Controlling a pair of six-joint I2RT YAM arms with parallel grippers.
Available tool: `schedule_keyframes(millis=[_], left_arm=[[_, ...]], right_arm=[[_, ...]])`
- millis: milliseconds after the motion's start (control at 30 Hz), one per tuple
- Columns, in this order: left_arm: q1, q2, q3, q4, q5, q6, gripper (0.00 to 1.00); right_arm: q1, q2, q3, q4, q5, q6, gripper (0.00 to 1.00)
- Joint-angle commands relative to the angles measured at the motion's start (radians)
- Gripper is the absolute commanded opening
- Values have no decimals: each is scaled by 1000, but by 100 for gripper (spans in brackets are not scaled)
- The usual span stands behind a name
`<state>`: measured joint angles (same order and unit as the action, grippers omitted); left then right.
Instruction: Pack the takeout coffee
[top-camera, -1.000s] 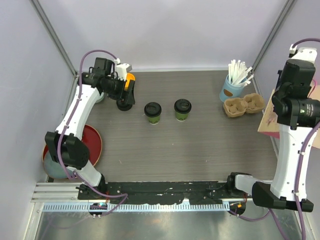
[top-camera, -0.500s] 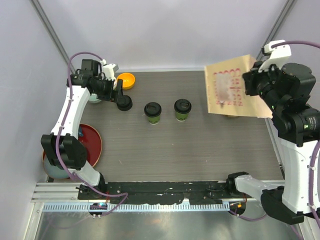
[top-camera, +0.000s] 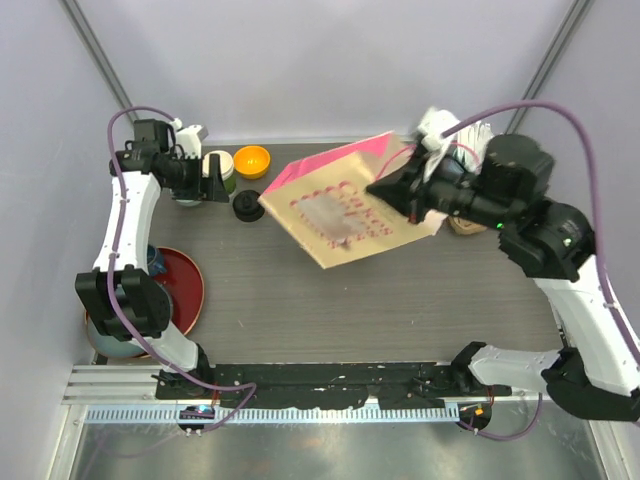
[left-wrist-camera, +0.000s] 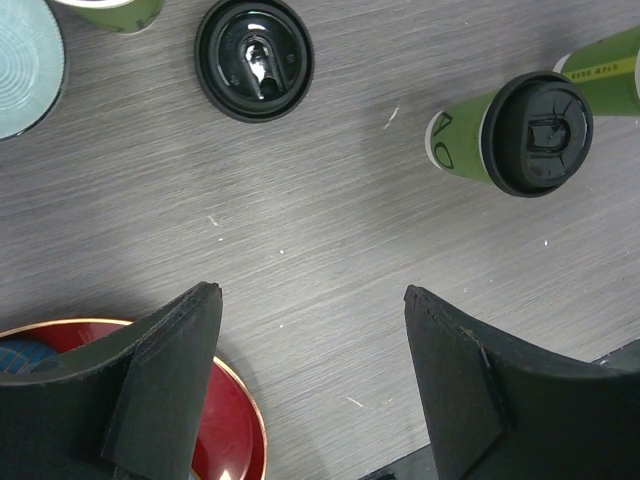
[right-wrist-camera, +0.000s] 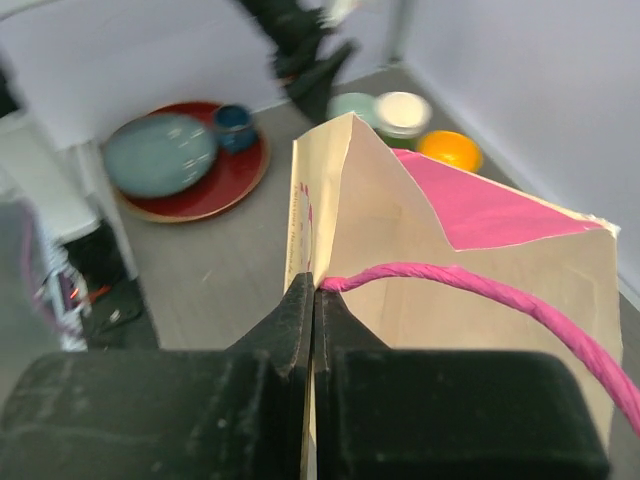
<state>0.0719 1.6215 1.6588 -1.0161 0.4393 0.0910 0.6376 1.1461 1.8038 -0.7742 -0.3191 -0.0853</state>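
Note:
Two dark-green takeout coffee cups stand right of centre in the left wrist view, one showing its black lid (left-wrist-camera: 520, 135), the other cut off by the frame edge (left-wrist-camera: 605, 72). In the top view a tan paper bag (top-camera: 340, 215) with pink sides hangs tilted over the table's middle and hides both cups. My right gripper (top-camera: 398, 192) (right-wrist-camera: 313, 285) is shut on the bag's rim (right-wrist-camera: 345, 190) beside its pink cord handle (right-wrist-camera: 480, 285). At the back left my left gripper (top-camera: 208, 183) (left-wrist-camera: 312, 300) stands open and empty, above bare table.
A loose black lid (top-camera: 248, 207) (left-wrist-camera: 254, 59), an unlidded green cup (top-camera: 216, 168) and an orange bowl (top-camera: 251, 160) sit at the back left. A red plate (top-camera: 188, 285) (left-wrist-camera: 225, 430) lies at the left edge. White straws (top-camera: 478, 132) show behind the right arm.
My right arm has swung the bag from the right side to over the middle, covering both cups. My left gripper has drawn back toward the left rear corner, still open.

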Motion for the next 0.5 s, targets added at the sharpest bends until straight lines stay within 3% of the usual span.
schedule_keyframes(millis=[0,133,267,467], left_arm=[[42,-25,12,-15,42,1,78],[58,-29,13,-18,59,7,78],[65,-38,12,-19,75,19,78],[66,-52,7,-22,88,30,78]], right_arm=[[297,41,-37,41,16,-190,1],[490,124,-21,-34,125,-367,1],[550,225,-6,-79,219,-479,1],[582,273,-113,15,242,-585,1]])
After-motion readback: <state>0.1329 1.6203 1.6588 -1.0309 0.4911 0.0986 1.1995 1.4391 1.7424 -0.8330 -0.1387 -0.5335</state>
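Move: The right hand holds the paper bag by its handle, high up; the bare table it is being brought to lies about 17 cm to the hand's left, 4 cm back and some 48 cm below. The left lidded cup is about 14 cm ahead and 13 cm left of this hand, the right lidded cup 15 cm straight ahead, and the black lid 24 cm ahead and 27 cm left, all 43 to 47 cm lower. From the left hand that spot is some 20 cm back, 17 cm right and 23 cm below. With its fingers still shut on the bag's handle, the right hand sweeps some 15 cm to the left while drawing back about 7 cm, carrying the bag from over the cups to the bare table on the robot's side of them. It turns about 30 degrees counter-clockwise early on, then sinks faster and faster, about 13 cm in all, the fingers tipping downward as it lowers the bag. ##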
